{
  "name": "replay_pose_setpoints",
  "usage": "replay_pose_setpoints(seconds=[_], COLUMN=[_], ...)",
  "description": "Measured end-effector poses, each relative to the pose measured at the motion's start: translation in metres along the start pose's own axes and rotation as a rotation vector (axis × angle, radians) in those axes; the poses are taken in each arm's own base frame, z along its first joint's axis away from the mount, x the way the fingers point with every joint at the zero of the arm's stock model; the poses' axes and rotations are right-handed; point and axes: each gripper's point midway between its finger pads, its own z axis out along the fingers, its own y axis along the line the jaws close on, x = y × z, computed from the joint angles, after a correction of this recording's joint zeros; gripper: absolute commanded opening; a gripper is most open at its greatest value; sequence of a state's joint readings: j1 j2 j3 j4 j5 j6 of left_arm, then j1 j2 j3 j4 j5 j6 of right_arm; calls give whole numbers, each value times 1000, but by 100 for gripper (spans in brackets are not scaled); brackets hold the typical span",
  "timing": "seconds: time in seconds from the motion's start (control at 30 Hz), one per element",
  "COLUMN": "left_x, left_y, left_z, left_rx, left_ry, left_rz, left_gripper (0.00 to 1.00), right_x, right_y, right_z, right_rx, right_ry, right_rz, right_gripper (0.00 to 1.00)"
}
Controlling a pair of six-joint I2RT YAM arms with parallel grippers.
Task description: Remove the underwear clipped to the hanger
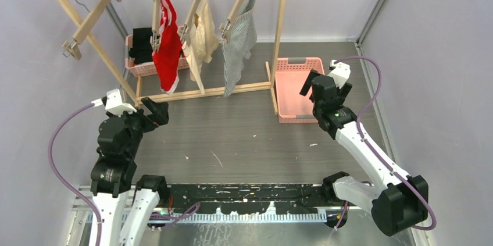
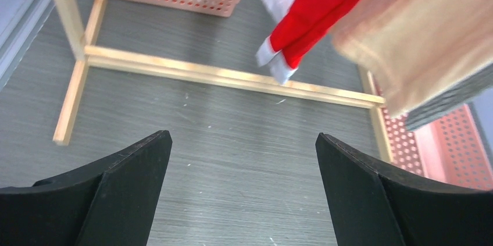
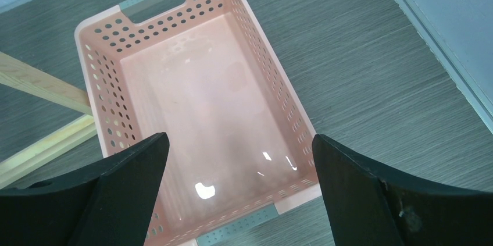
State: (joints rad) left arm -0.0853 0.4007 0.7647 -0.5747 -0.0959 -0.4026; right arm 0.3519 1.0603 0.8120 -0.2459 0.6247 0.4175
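Three pieces of underwear hang clipped to wooden hangers on the rack's rail: a red one with white trim (image 1: 168,54), a cream one (image 1: 202,36) and a grey striped one (image 1: 238,42). The left wrist view shows the red one (image 2: 314,7), the cream one (image 2: 418,36) and a corner of the grey one (image 2: 447,100) ahead and above. My left gripper (image 1: 158,111) (image 2: 244,141) is open and empty, well above the table just in front of the rack's base rail, below the red piece. My right gripper (image 1: 327,86) (image 3: 240,141) is open and empty above the right pink basket.
A fourth wooden hanger (image 1: 87,22) hangs bare at the rail's left end. A pink basket (image 1: 142,70) with folded black clothes (image 1: 141,45) stands behind the rack. The right pink basket (image 1: 290,119) (image 3: 96,83) has nothing in it. The rack's base rail (image 2: 221,74) crosses the table.
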Motion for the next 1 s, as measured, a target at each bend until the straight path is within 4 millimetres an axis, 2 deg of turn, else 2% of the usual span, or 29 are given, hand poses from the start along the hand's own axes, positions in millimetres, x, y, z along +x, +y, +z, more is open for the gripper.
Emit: replay_pose_setpoints(seconds=[0.27,0.4,0.57,0.67,0.8,0.9,1.0], left_x=[-66,-105,-162,-198,-234,-255,-264], left_y=[-55,-78,-107,-123,-135,-141,-142], left_z=[-19,-26,-27,-25,-19,-9,7], left_rx=[199,264,320,340,333,318,296], left_ry=[-67,-114,-178,-228,-272,-287,-284], left_rz=[31,67,124,157,190,217,240], left_gripper=[98,98,98,98,98,98,98], right_x=[-1,1,3,4,5,6,8], right_y=[2,5,11,13,17,19,22], right_z=[-1,0,-1,-2,-2,-2,-3], right_rx=[-15,-23,-45,-58,-75,-86,-99], right_ry=[-3,4,11,13,15,17,19], right_rz=[6,3,-2,-4,-5,-6,-9], right_gripper=[100,100,100,100,100,100,100])
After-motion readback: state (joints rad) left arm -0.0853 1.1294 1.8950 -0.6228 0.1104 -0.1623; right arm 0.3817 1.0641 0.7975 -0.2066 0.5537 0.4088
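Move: The front clip holding the red underwear hangs about 16 cm ahead of the left hand, 5 cm to its right and some 20 cm above it. The cream garment's front clip is about 7 cm farther right at the same reach and height; the empty hanger's front end is some 20 cm left of the red clip. From the right hand the red clip lies about 47 cm left, 4 cm ahead and 27 cm higher. Towards the red underwear's front clip: the left hand, open and empty, climbs fast by nearly 30 cm, drifting some 4 cm right, and in the second half also reaches about 7 cm forward. Its fingers tip up about 20 degrees, with a slight clockwise turn and the left side rising. The right hand, still open over the empty pink basket, eases about 2 cm left. ##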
